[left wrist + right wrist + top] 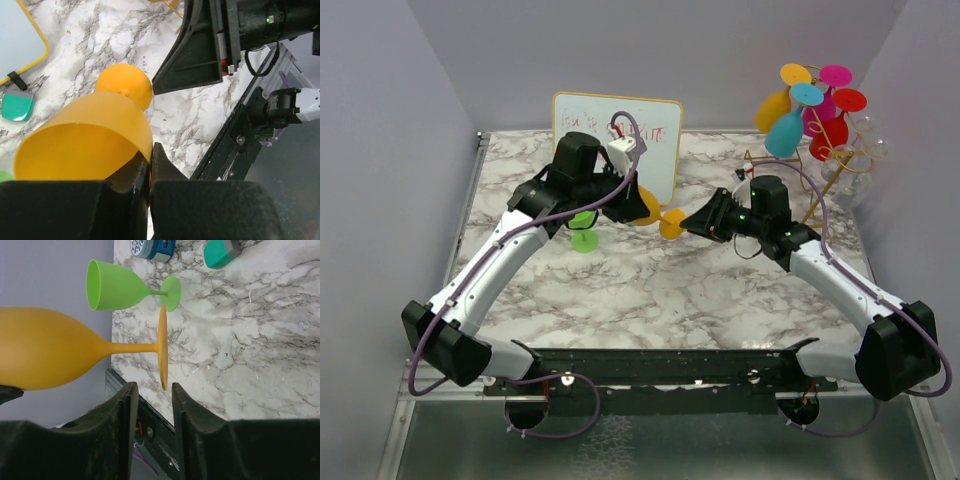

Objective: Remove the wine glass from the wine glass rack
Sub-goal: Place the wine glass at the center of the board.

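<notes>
An orange wine glass (90, 135) is off the rack and held over the marble table. My left gripper (150, 155) is shut on the rim of its bowl, one finger inside and one outside. In the right wrist view the glass's stem runs sideways across in front of my right gripper (152, 387). That gripper is open, and the foot's edge is just beyond its fingertips, touching neither. From above, the right gripper (694, 222) sits beside the foot (670, 226). The gold wire wine glass rack (820, 175) stands at the back right with several coloured glasses (810, 105) hanging on it.
A green wine glass (125, 287) (585, 240) is on the table next to the orange one, below the left wrist. A yellow-framed whiteboard (660, 130) stands at the back. A teal eraser (222, 251) and a blue-and-white round item (150, 247) lie near it.
</notes>
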Robot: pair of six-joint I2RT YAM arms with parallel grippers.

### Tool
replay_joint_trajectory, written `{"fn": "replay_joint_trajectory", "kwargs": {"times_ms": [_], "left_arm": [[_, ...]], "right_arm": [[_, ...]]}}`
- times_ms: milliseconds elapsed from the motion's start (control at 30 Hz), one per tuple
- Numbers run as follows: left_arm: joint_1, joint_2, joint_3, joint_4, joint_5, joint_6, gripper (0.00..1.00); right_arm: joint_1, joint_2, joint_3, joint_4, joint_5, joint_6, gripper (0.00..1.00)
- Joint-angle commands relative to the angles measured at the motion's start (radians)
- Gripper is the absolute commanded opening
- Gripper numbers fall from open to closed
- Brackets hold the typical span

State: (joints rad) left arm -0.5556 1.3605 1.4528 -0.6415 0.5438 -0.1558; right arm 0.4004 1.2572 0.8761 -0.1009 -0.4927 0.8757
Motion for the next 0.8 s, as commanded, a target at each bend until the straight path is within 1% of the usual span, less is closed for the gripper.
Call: {"fn": "replay_joint_trajectory", "kwargs": {"times_ms": [0, 33, 100, 267, 433, 533, 667, 767], "left_arm": [[0.005, 0.015, 0.025, -0.047, -0.050, 0.026, 0.00], [0.005, 0.016, 0.026, -0.051, -0.058, 0.030, 0.00], [0.005, 0.023, 0.029, -0.066, -0.081, 0.038, 0.00], [0.005, 0.073, 0.053, -0.130, -0.154, 0.058, 0.00], [0.005, 0.122, 0.070, -0.153, -0.217, 0.061, 0.00], [0.004, 0.187, 0.119, -0.201, -0.243, 0.075, 0.00], [-0.003, 0.278, 0.195, -0.303, -0.338, 0.099, 0.00], [-0.007, 0.326, 0.230, -0.346, -0.402, 0.103, 0.00]], "right_arm": [[0.002, -0.010, 0.003, 0.020, -0.008, -0.006, 0.45], [0.003, -0.011, 0.008, 0.014, -0.004, -0.011, 0.48], [0.002, -0.015, 0.025, -0.021, 0.020, -0.031, 0.50], [0.003, -0.037, 0.078, -0.136, 0.119, -0.091, 0.52], [0.003, -0.082, 0.114, -0.202, 0.203, -0.131, 0.53], [0.003, -0.104, 0.148, -0.241, 0.247, -0.150, 0.53], [0.003, -0.150, 0.174, -0.283, 0.322, -0.156, 0.54], [0.003, -0.198, 0.183, -0.300, 0.384, -0.162, 0.54]]}}
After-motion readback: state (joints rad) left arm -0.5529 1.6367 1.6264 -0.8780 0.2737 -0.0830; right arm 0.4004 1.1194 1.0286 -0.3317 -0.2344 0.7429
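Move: Below the left hand, which alone grips the orange wine glass's bowl, the bare marble it is headed for lies about 8 cm ahead, 3 cm left and 27 cm down; the green wine glass stands some 9 cm ahead and 14 cm left, the green eraser about 17 cm ahead and 2 cm left. From the right hand, the orange glass's middle is roughly 7 cm left, level ahead and 5 cm higher; the rack stands about 30 cm right and 20 cm ahead. Lowering the orange wine glass by about 8 cm while bringing it some 5 cm forward and slightly left, the left hand speeds up towards the marble beside the green glass, keeps its pinch on the bowl and tips its fingers about 20 degrees steeper down. The right hand, already letting go, opens further beside the foot, then backs off up and to the right, away from the glass. ##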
